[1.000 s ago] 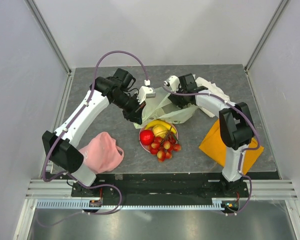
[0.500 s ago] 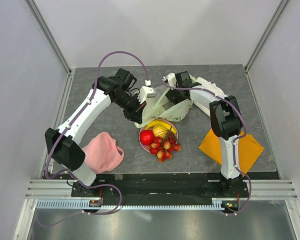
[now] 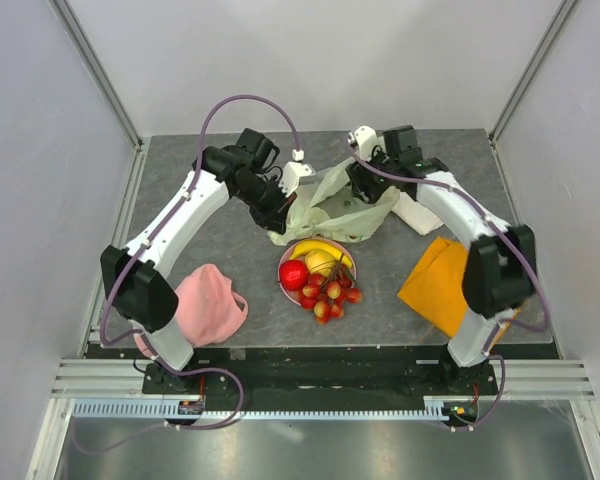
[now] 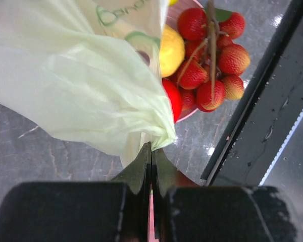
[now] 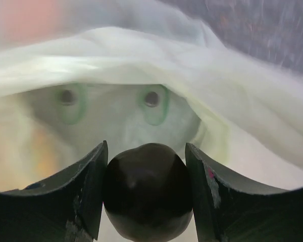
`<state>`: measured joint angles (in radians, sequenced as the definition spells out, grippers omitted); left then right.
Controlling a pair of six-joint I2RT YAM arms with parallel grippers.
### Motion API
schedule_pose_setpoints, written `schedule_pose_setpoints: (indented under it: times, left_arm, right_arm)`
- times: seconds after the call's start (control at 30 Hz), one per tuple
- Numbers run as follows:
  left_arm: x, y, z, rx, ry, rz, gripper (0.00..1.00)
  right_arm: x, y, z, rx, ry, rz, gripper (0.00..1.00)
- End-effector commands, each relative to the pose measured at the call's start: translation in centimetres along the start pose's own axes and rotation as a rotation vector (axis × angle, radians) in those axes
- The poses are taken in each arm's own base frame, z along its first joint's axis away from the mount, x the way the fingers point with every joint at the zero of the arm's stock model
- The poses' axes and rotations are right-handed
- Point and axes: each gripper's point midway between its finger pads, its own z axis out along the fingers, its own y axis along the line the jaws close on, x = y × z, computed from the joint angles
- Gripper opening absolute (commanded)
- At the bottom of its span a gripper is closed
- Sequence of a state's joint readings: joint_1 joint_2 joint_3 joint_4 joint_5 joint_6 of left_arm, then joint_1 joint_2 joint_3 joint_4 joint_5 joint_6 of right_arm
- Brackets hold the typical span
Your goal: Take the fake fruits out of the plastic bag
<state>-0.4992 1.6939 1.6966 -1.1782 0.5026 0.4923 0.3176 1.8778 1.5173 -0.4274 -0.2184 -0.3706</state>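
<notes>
The pale yellow-green plastic bag [image 3: 335, 205] lies crumpled at the table's middle back. My left gripper [image 3: 280, 215] is shut on a bunched edge of the bag [image 4: 81, 85], its jaws pressed together [image 4: 151, 151]. My right gripper [image 3: 363, 185] reaches inside the bag [image 5: 141, 65] and is shut on a dark round plum [image 5: 147, 189], both fingers against its sides. In front of the bag, a pink plate [image 3: 284, 283] holds a banana [image 3: 318, 247], a red apple [image 3: 293, 273] and a red berry cluster [image 3: 330, 297].
A pink cloth [image 3: 208, 305] lies at the front left. An orange cloth [image 3: 445, 285] lies at the front right. A white folded cloth [image 3: 417, 212] sits partly under the right arm. The left wrist view shows the table's dark front edge [image 4: 252, 116] beside the plate.
The right arm's elbow has swung out to the right, and its jaws have narrowed onto the plum inside the bag. The left gripper has shifted slightly back with the bag edge.
</notes>
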Motion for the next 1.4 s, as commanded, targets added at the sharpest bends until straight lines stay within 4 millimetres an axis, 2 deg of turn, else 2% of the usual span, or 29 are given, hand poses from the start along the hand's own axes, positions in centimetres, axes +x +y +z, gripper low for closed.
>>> schedule_pose_setpoints:
  times: [0.0, 0.03, 0.07, 0.13, 0.17, 0.3, 0.4, 0.5, 0.6, 0.63, 0.77, 0.87, 0.97, 1.03, 1.07, 1.13, 1.17, 1.37]
  left_arm:
    - [-4.1, 3.2, -1.1, -0.131, -0.104, -0.013, 0.02]
    - [-4.4, 3.7, -0.7, -0.133, -0.099, -0.019, 0.02]
    - [-5.4, 4.0, -1.2, -0.145, -0.123, -0.009, 0.01]
    - [-6.0, 4.6, -1.1, -0.157, -0.131, -0.017, 0.02]
    - [-6.7, 4.9, -1.5, -0.173, -0.149, -0.013, 0.02]
    - [-7.2, 5.3, -1.2, -0.166, -0.154, -0.037, 0.02]
    - [-7.6, 5.5, -1.2, -0.171, -0.164, -0.051, 0.02]
    - [-8.0, 5.9, -1.5, -0.188, -0.177, -0.061, 0.01]
    - [-7.9, 6.2, -1.6, -0.196, -0.176, -0.065, 0.01]
    - [-7.8, 6.2, -1.6, -0.2, -0.171, -0.066, 0.02]
    - [-7.3, 6.0, -1.7, -0.194, -0.163, -0.071, 0.02]
    - [-7.0, 5.8, -1.7, -0.191, -0.156, -0.073, 0.02]
    - [-7.0, 5.7, -1.7, -0.186, -0.153, -0.075, 0.02]
    - [-6.9, 5.5, -1.8, -0.178, -0.151, -0.074, 0.02]
    - [-6.8, 5.5, -1.7, -0.175, -0.147, -0.076, 0.02]
    - [-6.7, 5.3, -1.6, -0.169, -0.143, -0.077, 0.02]
    - [-6.6, 5.3, -1.7, -0.168, -0.142, -0.079, 0.02]
    - [-6.3, 5.4, -1.8, -0.181, -0.131, -0.08, 0.02]
  right_arm:
    - [-2.8, 6.1, -6.8, -0.262, -0.156, -0.062, 0.49]
    - [-2.9, 7.3, -8.0, -0.311, -0.174, -0.063, 0.49]
    - [-2.4, 7.8, -8.3, -0.333, -0.169, -0.054, 0.49]
    - [-2.6, 9.0, -9.7, -0.386, -0.186, -0.059, 0.49]
    - [-2.9, 9.2, -10.2, -0.396, -0.194, -0.062, 0.49]
    - [-5.2, 10.0, -13.3, -0.435, -0.271, -0.104, 0.5]
    - [-6.1, 11.1, -14.5, -0.505, -0.28, -0.103, 0.49]
    - [-4.5, 13.1, -14.6, -0.601, -0.219, -0.153, 0.48]
    - [-0.6, 15.0, -14.8, -0.711, -0.102, -0.151, 0.47]
    - [0.0, 15.5, -14.8, -0.736, -0.086, -0.148, 0.47]
    - [2.9, 16.3, -13.9, -0.798, -0.004, -0.125, 0.45]
    - [3.9, 15.9, -12.2, -0.79, 0.025, -0.084, 0.43]
    - [3.6, 14.4, -9.3, -0.756, 0.022, 0.029, 0.43]
    - [2.6, 13.6, -7.5, -0.725, -0.001, 0.074, 0.43]
    - [2.6, 13.3, -6.0, -0.722, 0.002, 0.095, 0.43]
    - [2.1, 13.0, -4.7, -0.719, 0.02, 0.171, 0.42]
    - [2.5, 12.8, -3.3, -0.719, 0.034, 0.202, 0.42]
    - [2.9, 12.7, 0.3, -0.711, 0.078, 0.364, 0.42]
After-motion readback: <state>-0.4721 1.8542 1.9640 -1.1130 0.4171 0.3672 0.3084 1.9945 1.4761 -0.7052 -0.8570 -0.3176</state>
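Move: The dark round fruit is already between the right fingers, over the open bag. The pink plate it goes to lies about 20 cm back, 12 cm to the left and 12 cm below; on it, the banana is some 15 cm back and 11 cm left of this hand, the red apple 21 cm back and 18 cm left. The bag's middle lies about 15 cm ahead, 16 cm right and 15 cm below the left hand, which already pinches its corner. The dark fruit, still gripped, is carried by the right hand back from the bag about 18 cm, drifting left and first rising some 10 cm; then the hand sinks and comes forward again 6 cm, towards the plate's far right rim, the fingers swinging from forward-left to point left and down. Meanwhile the left hand keeps its pinch, pulls the bag corner forward and slightly up, then holds. ##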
